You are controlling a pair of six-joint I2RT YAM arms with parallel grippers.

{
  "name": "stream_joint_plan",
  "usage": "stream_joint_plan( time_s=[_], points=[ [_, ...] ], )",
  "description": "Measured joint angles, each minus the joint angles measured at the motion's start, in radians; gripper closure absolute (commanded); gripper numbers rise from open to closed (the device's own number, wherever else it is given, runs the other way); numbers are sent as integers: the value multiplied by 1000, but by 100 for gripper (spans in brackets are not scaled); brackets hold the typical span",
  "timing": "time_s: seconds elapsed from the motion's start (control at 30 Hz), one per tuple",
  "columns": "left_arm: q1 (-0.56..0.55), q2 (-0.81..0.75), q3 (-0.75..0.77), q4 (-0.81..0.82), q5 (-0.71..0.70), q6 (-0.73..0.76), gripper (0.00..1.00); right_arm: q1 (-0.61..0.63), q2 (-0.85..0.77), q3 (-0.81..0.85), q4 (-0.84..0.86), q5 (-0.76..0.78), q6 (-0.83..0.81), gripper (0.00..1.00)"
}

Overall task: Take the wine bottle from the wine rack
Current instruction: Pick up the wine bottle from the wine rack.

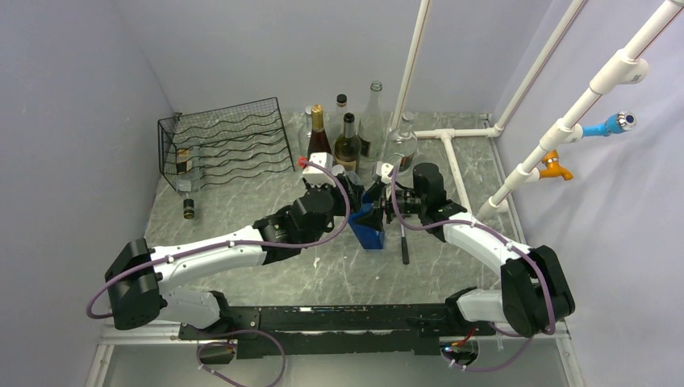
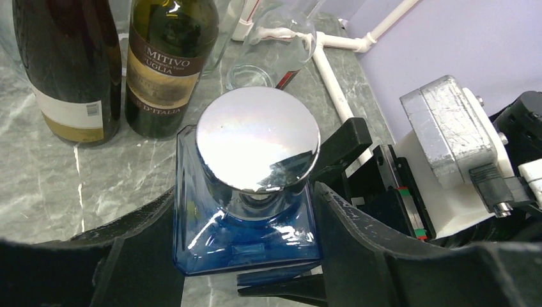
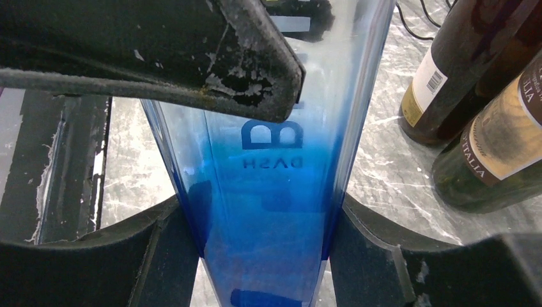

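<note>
The black wire wine rack (image 1: 230, 143) stands at the back left. A clear wine bottle (image 1: 185, 165) lies in its lower left slot, with the neck poking out toward me. Above the table's middle, a blue square glass bottle (image 1: 369, 230) with a round silver cap (image 2: 257, 137) is held tilted. My left gripper (image 1: 355, 211) (image 2: 246, 256) is shut on it from the left, fingers pressed on both side walls. My right gripper (image 1: 381, 201) (image 3: 262, 256) is shut on the same blue bottle (image 3: 268, 192) from the right. Both grippers are far from the rack.
Two dark wine bottles (image 1: 348, 143) (image 1: 319, 137) and several clear glass bottles (image 1: 373, 113) stand in a group just behind the grippers. A white pipe frame (image 1: 456, 165) runs along the right side. A black rod (image 1: 404, 242) lies on the table beside the blue bottle.
</note>
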Motion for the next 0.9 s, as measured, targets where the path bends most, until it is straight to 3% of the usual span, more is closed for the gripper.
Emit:
stream_joint_plan(
  time_s=[0.37, 0.57, 0.9],
  points=[
    [-1, 0, 1, 16, 60, 180, 100, 0, -32, 6, 3, -29, -8, 1],
    [-1, -1, 4, 27, 63, 290, 100, -11, -38, 36, -25, -63, -29, 0],
    [43, -1, 29, 10, 114, 469, 100, -91, -84, 124, -212, -108, -141, 0]
  ],
)
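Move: Between the two hands hangs the blue wine bottle, held by both: its middle is about 5 cm below, 3 cm right and 1 cm back of the left hand, and 3 cm left, 1 cm ahead and 4 cm above the right. From the left hand, the green bottle stands 15 cm straight ahead and the brown bottle 12 cm ahead and 7 cm left, both about 10 cm lower. The hammer lies 11 cm right, 4 cm back and 16 cm below the right hand. Rolling nearly in place, the left hand keeps its grip on the blue bottle's upper part and turns some 25 degrees, its left side rising and its fingers tipping up, then eases forward-left a centimetre or so. The right hand opens wide, lets go of the lower body, rises about 5 cm and then also draws off to the right, away from the bottle. ##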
